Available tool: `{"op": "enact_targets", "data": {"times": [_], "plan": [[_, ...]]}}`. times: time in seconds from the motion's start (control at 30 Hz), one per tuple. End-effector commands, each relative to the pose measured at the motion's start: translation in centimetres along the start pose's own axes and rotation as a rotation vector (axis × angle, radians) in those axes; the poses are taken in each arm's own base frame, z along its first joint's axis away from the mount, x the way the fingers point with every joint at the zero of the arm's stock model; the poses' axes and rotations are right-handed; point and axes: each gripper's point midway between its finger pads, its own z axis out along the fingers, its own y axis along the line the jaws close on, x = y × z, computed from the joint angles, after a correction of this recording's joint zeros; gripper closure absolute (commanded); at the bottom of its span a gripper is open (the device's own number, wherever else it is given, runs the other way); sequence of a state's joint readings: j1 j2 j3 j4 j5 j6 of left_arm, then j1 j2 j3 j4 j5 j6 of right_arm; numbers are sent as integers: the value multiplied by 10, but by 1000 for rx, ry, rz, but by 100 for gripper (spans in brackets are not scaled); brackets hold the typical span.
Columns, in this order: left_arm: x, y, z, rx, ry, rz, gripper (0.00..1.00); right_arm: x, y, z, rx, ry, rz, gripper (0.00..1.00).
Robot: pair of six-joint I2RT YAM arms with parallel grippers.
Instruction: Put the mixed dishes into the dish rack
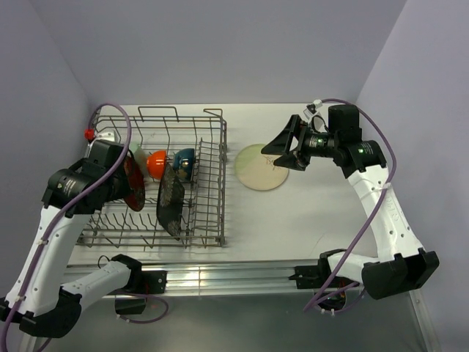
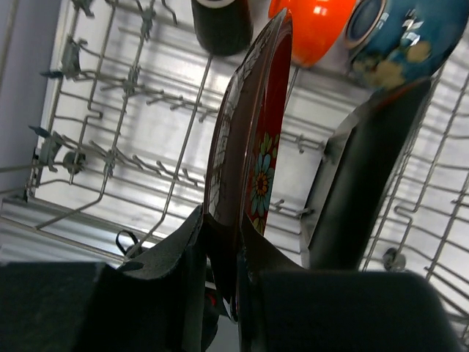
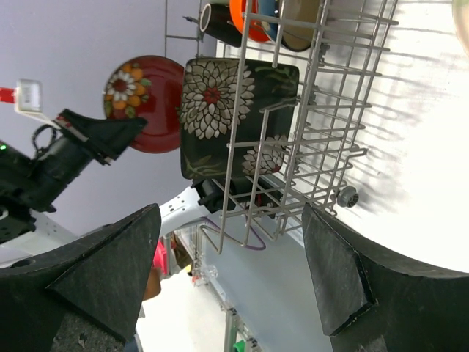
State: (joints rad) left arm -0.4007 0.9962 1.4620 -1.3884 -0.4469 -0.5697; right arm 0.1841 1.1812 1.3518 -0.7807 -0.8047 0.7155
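The grey wire dish rack (image 1: 221,183) stands on the left of the table. My left gripper (image 2: 223,220) is shut on the rim of the red floral plate (image 2: 260,132), holding it upright on edge above the rack (image 2: 132,147). Beside it the black square floral plate (image 1: 170,199) stands on edge among the tines. An orange bowl (image 1: 156,162) and a dark blue bowl (image 1: 185,161) sit at the rack's far end. The pale green-cream round plate (image 1: 256,170) lies flat on the table to the right of the rack. My right gripper (image 1: 275,155) hangs open over that plate's far right edge, holding nothing.
A dark cup (image 2: 220,22) sits in the rack's far row beside the orange bowl (image 2: 315,26). The right wrist view looks sideways at the rack (image 3: 330,110), the black plate (image 3: 234,117) and the red plate (image 3: 146,103). Purple walls close in the table.
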Motion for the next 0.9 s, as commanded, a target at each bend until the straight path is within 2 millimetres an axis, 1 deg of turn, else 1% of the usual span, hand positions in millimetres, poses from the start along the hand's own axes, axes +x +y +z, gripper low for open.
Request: {"op": "enact_targets", "data": {"times": [0.0,0.03,0.13,0.3,0.33,0.4,0.57,0.67,0.77,0.87], "plan": [[6,-4,0,30,7,-26,100,-1,5,0,-11,0,-33,16],[13,-3,5,25,28,-15,100,0,4,1,-10,3,-32,16],[21,-7,10,35,53,1,100,1,0,3,-6,9,-19,16],[26,-16,23,49,90,38,100,3,-5,3,6,5,-16,16],[31,-18,27,49,108,47,100,4,-5,3,7,6,-16,16],[33,-20,33,45,124,61,100,4,-5,2,13,1,-17,16],[37,-24,40,45,147,80,100,2,-11,1,28,-7,-10,16],[44,-26,45,48,166,92,100,2,-13,1,33,-10,-10,16],[48,-30,50,45,190,113,100,2,-18,3,42,-8,-2,16],[53,-39,59,46,238,145,100,2,-31,9,75,-2,23,16]]}}
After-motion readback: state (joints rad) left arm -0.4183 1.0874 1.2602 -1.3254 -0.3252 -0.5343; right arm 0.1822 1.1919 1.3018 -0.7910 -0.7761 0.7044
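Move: The left hand holds the red plate by its rim above the rack. The free slot left of the black square plate lies about 5 cm right, 5 cm ahead and 19 cm below; the black plate is some 12 cm right and 5 cm ahead. The orange bowl sits roughly 7 cm right and 17 cm ahead, the teal bowl 15 cm right, also 17 cm ahead. From the right hand the slot is about 39 cm left, level, 24 cm below. Left hand lowers the still-pinched red plate about 8 cm beside the black plate, fingers tipping 15 degrees downward. ##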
